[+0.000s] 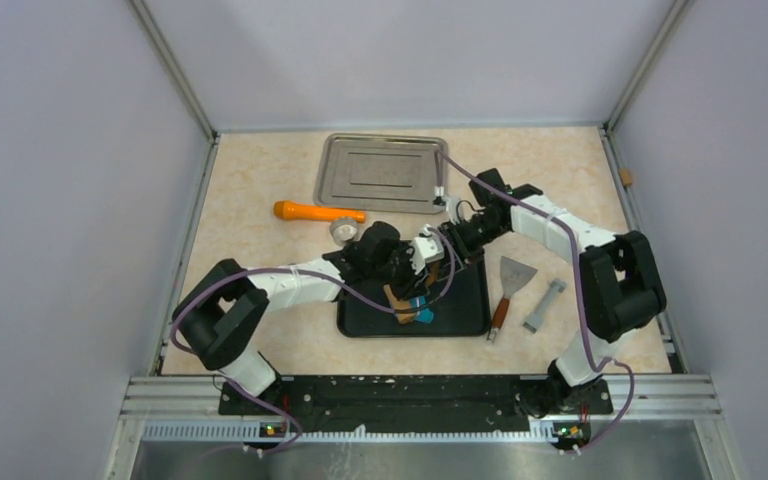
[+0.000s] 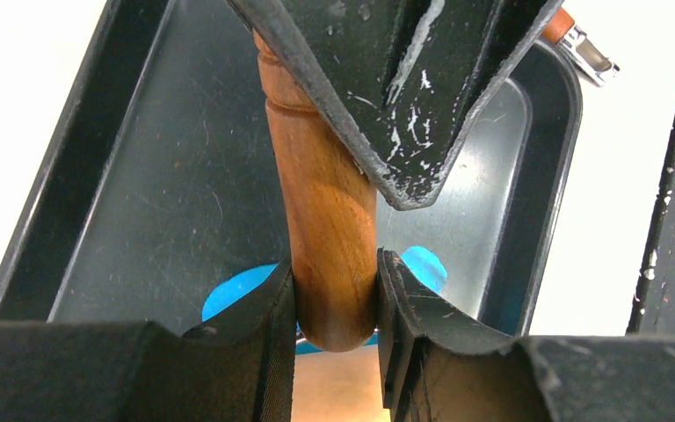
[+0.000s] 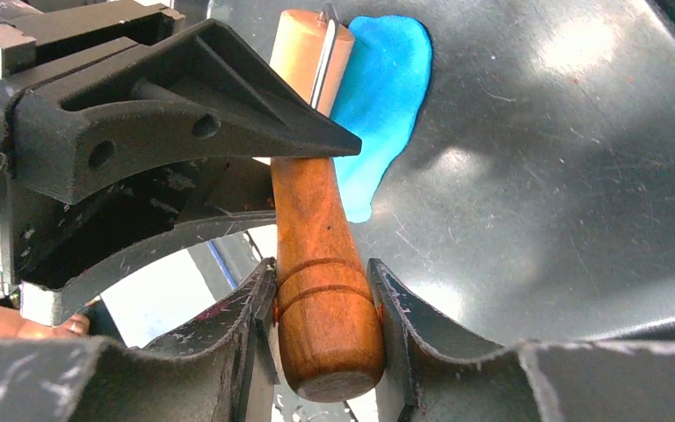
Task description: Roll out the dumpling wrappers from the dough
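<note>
A wooden-handled roller is held over the black tray by both grippers at once. My left gripper is shut on the handle close to the roller head. My right gripper is shut on the grooved butt end of the handle. In the top view the left gripper and right gripper meet above the tray. The dough is a flattened bright blue sheet lying on the tray floor under the pale roller head; its edges show beside my left fingers. The dumpling wrappers are out of view.
A steel tray lies at the back of the table. An orange cylinder and a small ring sit left of the grippers. A scraper and a grey tool lie right of the black tray.
</note>
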{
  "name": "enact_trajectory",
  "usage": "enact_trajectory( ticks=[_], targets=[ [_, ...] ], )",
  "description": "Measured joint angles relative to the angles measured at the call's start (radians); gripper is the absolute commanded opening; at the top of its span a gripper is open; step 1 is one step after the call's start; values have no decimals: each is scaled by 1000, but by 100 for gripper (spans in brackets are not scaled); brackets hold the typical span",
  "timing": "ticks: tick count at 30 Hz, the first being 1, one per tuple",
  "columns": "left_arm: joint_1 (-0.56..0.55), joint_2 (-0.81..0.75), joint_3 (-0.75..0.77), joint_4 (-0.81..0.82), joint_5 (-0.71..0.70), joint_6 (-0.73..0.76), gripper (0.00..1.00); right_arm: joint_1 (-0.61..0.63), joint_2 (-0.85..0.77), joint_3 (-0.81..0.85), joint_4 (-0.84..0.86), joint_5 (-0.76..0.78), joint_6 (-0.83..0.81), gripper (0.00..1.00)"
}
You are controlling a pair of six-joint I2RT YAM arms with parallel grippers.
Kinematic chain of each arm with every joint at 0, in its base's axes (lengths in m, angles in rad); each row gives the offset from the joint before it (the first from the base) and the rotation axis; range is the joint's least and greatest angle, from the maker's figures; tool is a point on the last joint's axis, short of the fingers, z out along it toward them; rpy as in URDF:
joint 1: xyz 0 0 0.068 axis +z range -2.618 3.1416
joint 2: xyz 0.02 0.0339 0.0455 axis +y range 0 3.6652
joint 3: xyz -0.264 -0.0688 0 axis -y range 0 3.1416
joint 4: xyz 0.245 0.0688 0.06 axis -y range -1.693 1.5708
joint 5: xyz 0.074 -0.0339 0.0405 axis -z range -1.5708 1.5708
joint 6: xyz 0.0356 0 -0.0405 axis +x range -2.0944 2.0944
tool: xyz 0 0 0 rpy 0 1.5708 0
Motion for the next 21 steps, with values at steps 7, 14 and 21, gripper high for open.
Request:
enact_trajectory(
  ticks=[7,14,21],
  targets=[
    [16,-74,-79,-16,-26,-14,0,77,18,-1,73,13,6,0],
    [28,-129,-105,-94,-60,-4,0,117,45,-6,137,-5,32,0],
    [51,-231,-43,-257,-115,25,0,150,45,122,100,-13,36,0]
  ],
)
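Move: Both hands already hold the roller's handle. The dough, partly under the barrel, has its middle about 6 cm back, 2 cm left and 6 cm below the left hand; from the right hand it is roughly 7 cm back, 7 cm left and 9 cm down. The barrel lies some 6 cm back and 4 cm left of the left hand, 5 cm below; the glass bowl is about 9 cm ahead, 16 cm left. Keeping their grips, both hands draw the roller about 6 cm left off the dough, finally lifting some 3 cm. ##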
